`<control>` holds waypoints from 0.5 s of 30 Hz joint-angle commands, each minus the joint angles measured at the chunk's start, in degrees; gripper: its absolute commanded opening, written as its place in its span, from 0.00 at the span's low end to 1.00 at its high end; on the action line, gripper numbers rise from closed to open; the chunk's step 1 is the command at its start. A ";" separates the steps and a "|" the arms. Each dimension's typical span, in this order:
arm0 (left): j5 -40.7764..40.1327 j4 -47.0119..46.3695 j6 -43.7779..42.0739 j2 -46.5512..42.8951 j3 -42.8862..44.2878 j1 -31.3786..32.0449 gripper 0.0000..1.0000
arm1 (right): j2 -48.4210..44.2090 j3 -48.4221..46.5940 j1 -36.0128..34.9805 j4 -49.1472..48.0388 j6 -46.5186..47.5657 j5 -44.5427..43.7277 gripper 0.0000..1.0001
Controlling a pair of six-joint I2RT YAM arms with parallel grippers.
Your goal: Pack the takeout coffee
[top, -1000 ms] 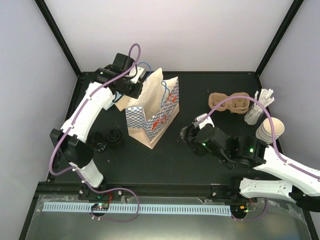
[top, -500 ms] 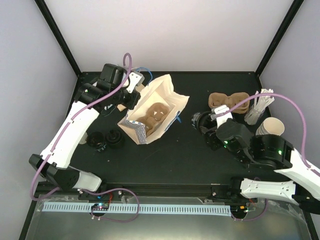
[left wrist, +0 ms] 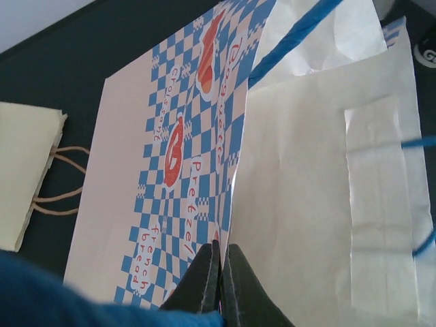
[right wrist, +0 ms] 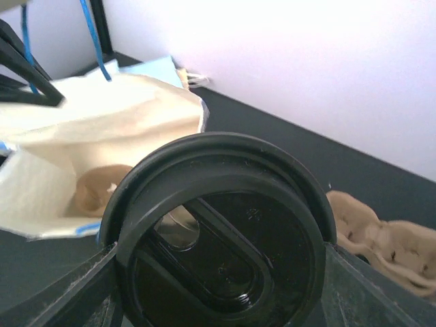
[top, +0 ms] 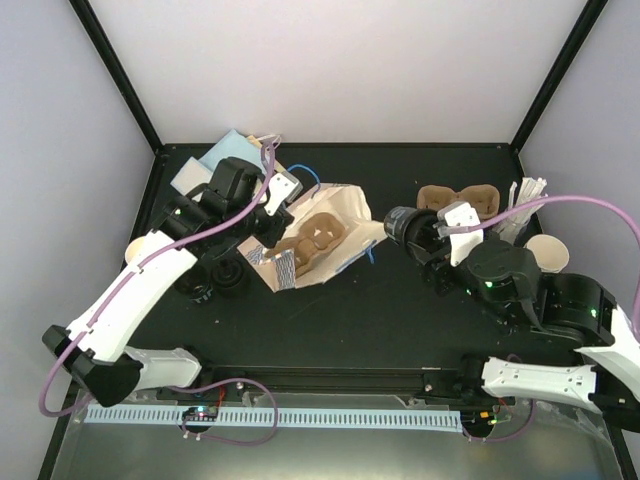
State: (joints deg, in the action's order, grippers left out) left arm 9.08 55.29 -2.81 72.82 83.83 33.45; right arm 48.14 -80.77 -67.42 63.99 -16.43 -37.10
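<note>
The blue-checked paper bag [top: 330, 228] lies tipped over, its mouth open toward the right. A brown cup tray [top: 318, 232] shows inside it. My left gripper [top: 266, 226] is shut on the bag's edge; in the left wrist view the black fingers [left wrist: 204, 272] pinch the paper wall [left wrist: 306, 204]. My right gripper [top: 412, 234] is shut on a coffee cup with a black lid [top: 399, 225] just right of the bag's mouth. That lid [right wrist: 225, 225] fills the right wrist view, in front of the bag [right wrist: 102, 129]. A second tray [top: 458, 200] sits at the back right. Paper cups [top: 546, 252] are stacked at the right.
White stir sticks [top: 522, 205] stand in a holder beside the second tray. More coffee cups with black lids [top: 215, 278] stand under my left arm, with a tan cup [top: 140, 248] further left. Flat blue and cream bags [top: 225, 155] lie at the back left corner.
My left gripper has pulled the upright bag over, so its mouth now gapes to the right with the tray showing inside. My right gripper carried the coffee cup right and toward the back.
</note>
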 commanded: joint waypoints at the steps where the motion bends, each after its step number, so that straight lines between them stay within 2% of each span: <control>1: -1.21 -3.33 0.74 -3.18 -0.23 2.40 0.02 | -2.08 1.00 0.14 -9.01 10.49 3.01 0.69; 6: -0.83 -3.98 -0.58 -4.18 -0.33 5.43 0.02 | -0.54 3.09 0.09 -13.27 15.97 9.97 0.67; 11: -3.22 -2.42 -1.04 -3.16 0.29 7.32 0.02 | 1.81 5.96 0.04 -16.04 20.58 21.62 0.64; 15: -4.57 -1.77 -1.48 -2.68 0.96 8.82 0.02 | 3.02 8.87 -0.14 -17.27 22.18 23.73 0.62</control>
State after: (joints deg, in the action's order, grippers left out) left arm 6.74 54.00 -3.11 69.52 83.31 40.97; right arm 50.61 -73.89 -67.42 49.89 1.76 -19.22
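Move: The coffee cup already in the right hand is bound for the carrier inside the tipped bag, about 19 cm to that hand's left, 11 cm ahead and 20 cm below; the bag mouth is roughly 14 cm left, 7 cm ahead and 10 cm down. The spare carrier lies 27 cm ahead, 13 cm right, 33 cm down. From the left hand, already pinching the bag's rim, the bag's carrier is some 4 cm ahead, 7 cm right, 14 cm below. Leftward about 8 cm, rising slightly before dipping, the right hand swings the held cup bottom-first towards the bag mouth, turning some 25 degrees counter-clockwise and drawing back a little. The left hand, still pinching the rim, tugs the bag some 4 cm back and to its right, lifting slightly, to present the mouth to the cup. ##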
